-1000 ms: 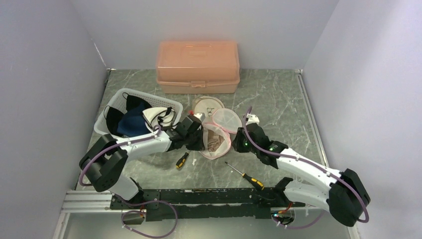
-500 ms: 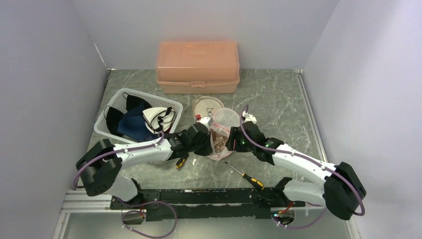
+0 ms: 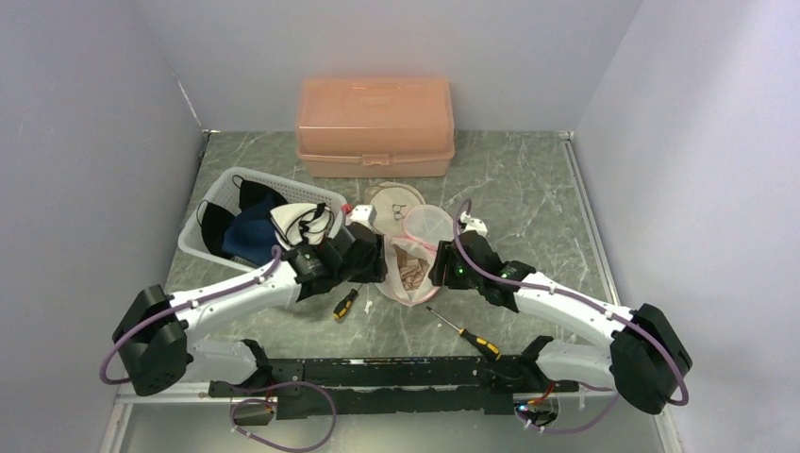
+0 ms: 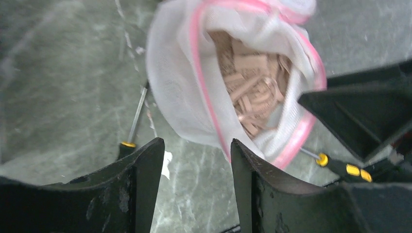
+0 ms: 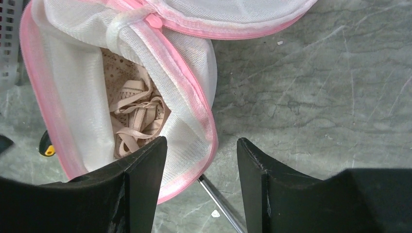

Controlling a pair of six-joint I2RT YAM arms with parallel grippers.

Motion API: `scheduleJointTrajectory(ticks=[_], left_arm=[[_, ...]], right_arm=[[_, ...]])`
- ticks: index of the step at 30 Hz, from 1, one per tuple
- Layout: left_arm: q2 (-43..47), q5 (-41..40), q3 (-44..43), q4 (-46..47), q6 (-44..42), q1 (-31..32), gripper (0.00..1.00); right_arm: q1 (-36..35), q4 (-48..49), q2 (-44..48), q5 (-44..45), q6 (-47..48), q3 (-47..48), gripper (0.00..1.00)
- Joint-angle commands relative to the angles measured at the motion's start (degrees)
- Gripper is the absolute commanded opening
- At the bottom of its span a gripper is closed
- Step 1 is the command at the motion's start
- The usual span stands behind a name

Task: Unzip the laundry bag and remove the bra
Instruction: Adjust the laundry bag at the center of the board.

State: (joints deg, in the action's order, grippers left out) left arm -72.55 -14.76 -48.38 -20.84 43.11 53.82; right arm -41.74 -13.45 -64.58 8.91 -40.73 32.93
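The laundry bag is white mesh with pink trim and lies unzipped on the table between my two arms, its round flap folded back. The beige bra sits bunched inside it. My left gripper is open just left of the bag, and in the left wrist view its jaws hold nothing, with the bag and bra just beyond them. My right gripper is open at the bag's right side. In the right wrist view its jaws stand apart over the bag's pink rim, beside the bra.
A white basket full of dark and white clothes stands at the left. A pink plastic box sits at the back, with a round pinkish disc before it. Two yellow-handled screwdrivers lie near the bag.
Both grippers went from shut to open and let go of the bag. The left arm rose a little. The bag has settled with its mouth open.
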Motion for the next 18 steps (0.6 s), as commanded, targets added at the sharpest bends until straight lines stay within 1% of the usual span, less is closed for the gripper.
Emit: scheduleJointTrajectory(ticks=[1, 3, 5, 7, 14, 18], left_arm=[[-2.78, 1.67, -3.97, -2.46, -2.66, -5.53, 0.58], [-4.69, 4.61, -4.73, -1.85, -3.28, -7.03, 0.58], [-6.06, 6.15, -5.31, -0.87, -4.09, -7.24, 0.57], [-7.31, 6.79, -5.97, -0.17, -4.34, -7.32, 0.57], [-11.68, 8.33, -9.64, -0.11, -5.13, -7.42, 0.54], [-13.38, 8.67, -11.29, -0.72, -5.32, -7.40, 0.54]], right_arm=[[0.06, 3.02, -1.91, -0.08, -0.39, 0.37, 0.58], [0.07, 3.25, -2.38, -0.21, -0.51, 0.41, 0.57], [0.05, 3.17, -2.40, 0.00, -0.42, 0.41, 0.55], [0.01, 3.04, -2.31, 0.18, -0.22, 0.46, 0.53], [0.07, 3.08, -2.59, -0.32, -0.12, 0.40, 0.38], [0.06, 3.06, -2.41, -0.29, -0.13, 0.22, 0.37]])
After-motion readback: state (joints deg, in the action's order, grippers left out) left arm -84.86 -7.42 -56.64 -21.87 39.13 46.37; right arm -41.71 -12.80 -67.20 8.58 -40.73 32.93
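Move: The laundry bag stands open between the hands with the bra in it. From the left hand its middle is about 6 cm right, 2 cm ahead and 7 cm lower; from the right hand, some 6 cm left, 1 cm ahead and 4 cm lower. Its round lid lies roughly 9 cm ahead of the left hand and 9 cm to its right. The left screwdriver is about 6 cm left of that hand and 5 cm back. Forward first, some 3 cm with a small swing left, then down about 2 cm while easing back right, the open left hand comes in over the bag's left rim, its fingers tipping slightly downward. The right hand sinks about 1 cm with its fingers astride the right rim, then stays there and partly closes them around the pink edge, without a visible pinch yet. ##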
